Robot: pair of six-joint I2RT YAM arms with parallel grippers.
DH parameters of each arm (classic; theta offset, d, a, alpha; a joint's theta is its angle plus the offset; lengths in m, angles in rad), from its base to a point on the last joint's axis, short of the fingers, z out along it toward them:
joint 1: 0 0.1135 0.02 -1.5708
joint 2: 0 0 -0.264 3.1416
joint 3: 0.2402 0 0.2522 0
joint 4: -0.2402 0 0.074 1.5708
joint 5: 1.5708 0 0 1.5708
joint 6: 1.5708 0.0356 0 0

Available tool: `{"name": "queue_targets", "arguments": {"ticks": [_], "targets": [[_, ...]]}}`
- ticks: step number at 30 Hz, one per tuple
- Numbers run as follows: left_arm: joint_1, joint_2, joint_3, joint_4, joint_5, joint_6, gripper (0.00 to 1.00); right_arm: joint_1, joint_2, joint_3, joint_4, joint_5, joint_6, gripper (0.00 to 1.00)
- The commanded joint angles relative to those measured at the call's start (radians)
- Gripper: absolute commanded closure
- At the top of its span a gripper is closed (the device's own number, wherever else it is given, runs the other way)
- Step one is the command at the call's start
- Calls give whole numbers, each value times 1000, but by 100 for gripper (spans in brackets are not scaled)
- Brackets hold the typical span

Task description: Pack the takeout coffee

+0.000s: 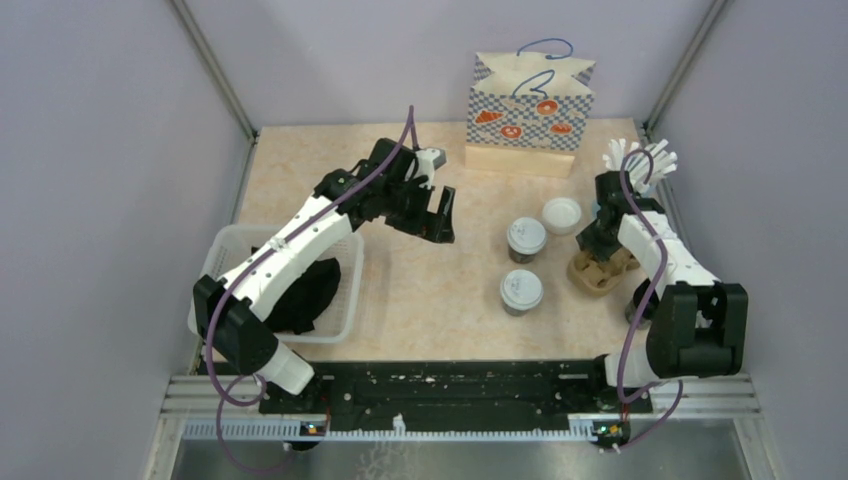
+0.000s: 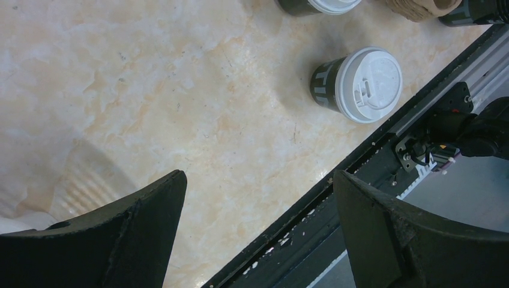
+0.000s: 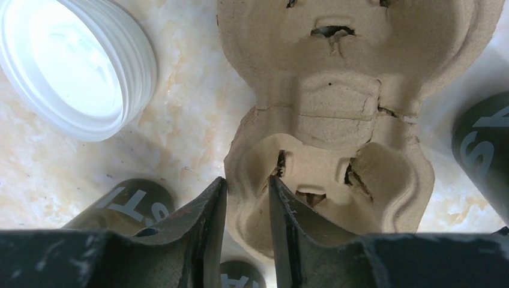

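Two takeout coffee cups with dark sides and white lids stand mid-table, one farther back (image 1: 526, 238) and one nearer (image 1: 521, 292). The left wrist view shows the nearer one (image 2: 360, 84) upright. Right of them lies a brown cardboard cup carrier (image 1: 603, 270) with empty wells. My right gripper (image 1: 598, 243) is closing on the carrier's rim (image 3: 336, 120). One finger sits outside the wall and the other inside a well, around (image 3: 247, 180). My left gripper (image 1: 440, 218) hovers open above the bare table left of the cups, holding nothing (image 2: 258, 177).
A checked paper bag (image 1: 530, 115) with blue handles stands at the back. A stack of white lids stands beside the carrier (image 3: 75, 66). A white basket (image 1: 225, 240) with a black object is at the left. A dark cup side (image 3: 486, 150) is close to the carrier.
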Motion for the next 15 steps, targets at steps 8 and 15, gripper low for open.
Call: {"name": "queue_targets", "arguments": {"ticks": [8,15], "targets": [[7,-27,4,20,17,9,2,-10,-17,23,-2,59,5,88],[8,-24,7,25,27,-1,2,-10,-77,49,-71,51,17,100]]}}
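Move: The cup carrier's near-left pocket is right at my right hand, its wall between my open fingertips; the carrier's middle lies about 5 cm right, 1 cm back and 2 cm below. The stacked lids are some 8 cm ahead and 7 cm left, the farther lidded cup 15 cm left and about level, the black cup roughly 14 cm right and 11 cm back. From my left hand the carrier is about 39 cm right, 1 cm ahead and 17 cm lower. I shut my right fingers from about a third open to almost closed, pinching the thin cardboard wall on the left side of the carrier's near pocket, one finger outside and one inside. The hand nearly stays in place with its fingers pointing down, easing only about half a centimetre left and, at the end, just beginning to rise and draw back. ##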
